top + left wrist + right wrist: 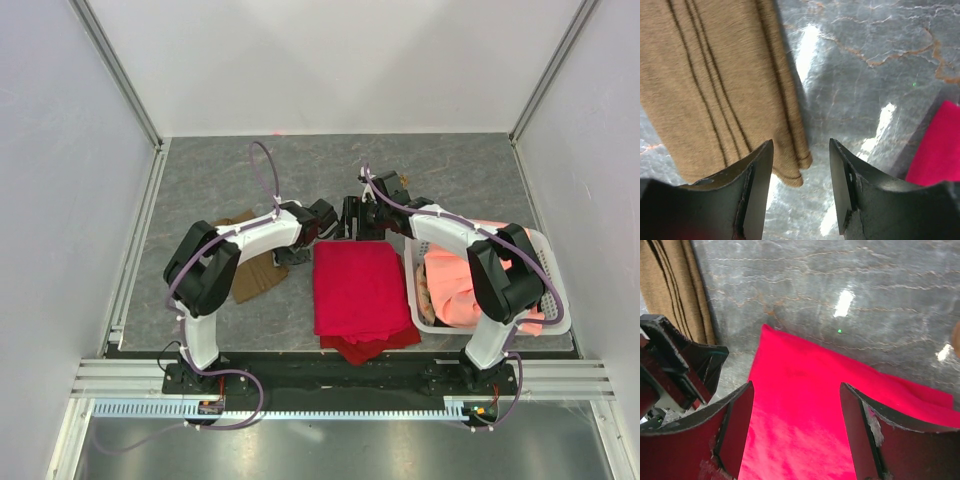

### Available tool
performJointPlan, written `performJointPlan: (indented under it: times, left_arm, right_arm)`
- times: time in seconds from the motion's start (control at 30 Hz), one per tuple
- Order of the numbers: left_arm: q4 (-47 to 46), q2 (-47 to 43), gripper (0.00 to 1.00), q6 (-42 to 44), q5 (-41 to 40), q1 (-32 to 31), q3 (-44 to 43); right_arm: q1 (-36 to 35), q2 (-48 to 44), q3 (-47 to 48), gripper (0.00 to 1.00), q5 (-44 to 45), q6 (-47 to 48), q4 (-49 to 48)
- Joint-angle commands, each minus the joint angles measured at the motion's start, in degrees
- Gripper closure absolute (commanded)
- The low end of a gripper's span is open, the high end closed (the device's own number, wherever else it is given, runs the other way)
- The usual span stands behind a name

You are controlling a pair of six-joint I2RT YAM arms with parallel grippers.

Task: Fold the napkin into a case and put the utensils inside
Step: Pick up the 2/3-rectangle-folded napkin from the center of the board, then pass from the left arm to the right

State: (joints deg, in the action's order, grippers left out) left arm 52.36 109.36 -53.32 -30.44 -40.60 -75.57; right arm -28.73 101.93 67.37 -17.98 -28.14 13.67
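The olive-brown napkin (255,280) lies on the table left of centre, partly under my left arm. In the left wrist view its striped corner (715,75) reaches down between the tips of my left gripper (801,142), which hangs open above it with nothing gripped. My right gripper (796,385) is wide open over the red cloth (805,405), close to that cloth's corner, and holds nothing. In the top view both wrists meet near the table's middle (340,218). The napkin's edge (675,285) shows at the upper left of the right wrist view. Part of a wooden utensil shows behind my right gripper.
The red cloth (360,290) lies folded at centre, near the front edge. A white basket (545,250) at the right holds a salmon-orange cloth (455,290). Grey marbled table (875,75) shows between napkin and red cloth. Walls close off the left, right and back.
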Motion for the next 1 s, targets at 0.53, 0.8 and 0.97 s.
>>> performJointPlan:
  times: [0.53,0.8,0.97]
  left_arm:
    - [-1.63,-2.56,0.94,3.92,2.92,2.45,2.43]
    - [-7.97,-15.57,0.98,7.26,9.77,3.86,10.00]
    - [-9.20,-19.18,0.98,8.32,11.19,4.91,14.04]
  right_arm:
    - [1.92,0.28,-1.11,0.21,-7.33,-2.26,-7.60]
    - [-1.41,7.13,6.18,0.21,-9.01,-6.31,-8.13]
    - [-4.49,11.70,11.72,0.21,-9.09,-10.35,-9.01]
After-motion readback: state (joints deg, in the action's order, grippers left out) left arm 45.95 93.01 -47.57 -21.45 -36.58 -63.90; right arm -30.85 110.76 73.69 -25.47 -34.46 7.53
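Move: The napkin's middle lies about 6 cm left of the left hand, some 1 cm ahead and 2 cm below; its near right-hand corner is almost under the open fingertips. From the right hand that middle is about 19 cm left, 5 cm back and 7 cm lower. The red cloth's middle is 17 cm right and 6 cm back of the left hand, 4 cm right and 11 cm back of the right hand; the utensils lie 10 cm right and 6 cm ahead of the right hand. The left fingers pinch the napkin's layered right edge by its near corner, dipping about 1 cm and easing left as they close almost shut, then lift about 4 cm and draw some 2 cm back, tipping nearer upright. The right hand, empty and wide open, drifts slightly right, then swings back left towards the napkin, ending about 5 cm over and tilted some 10 degrees. ##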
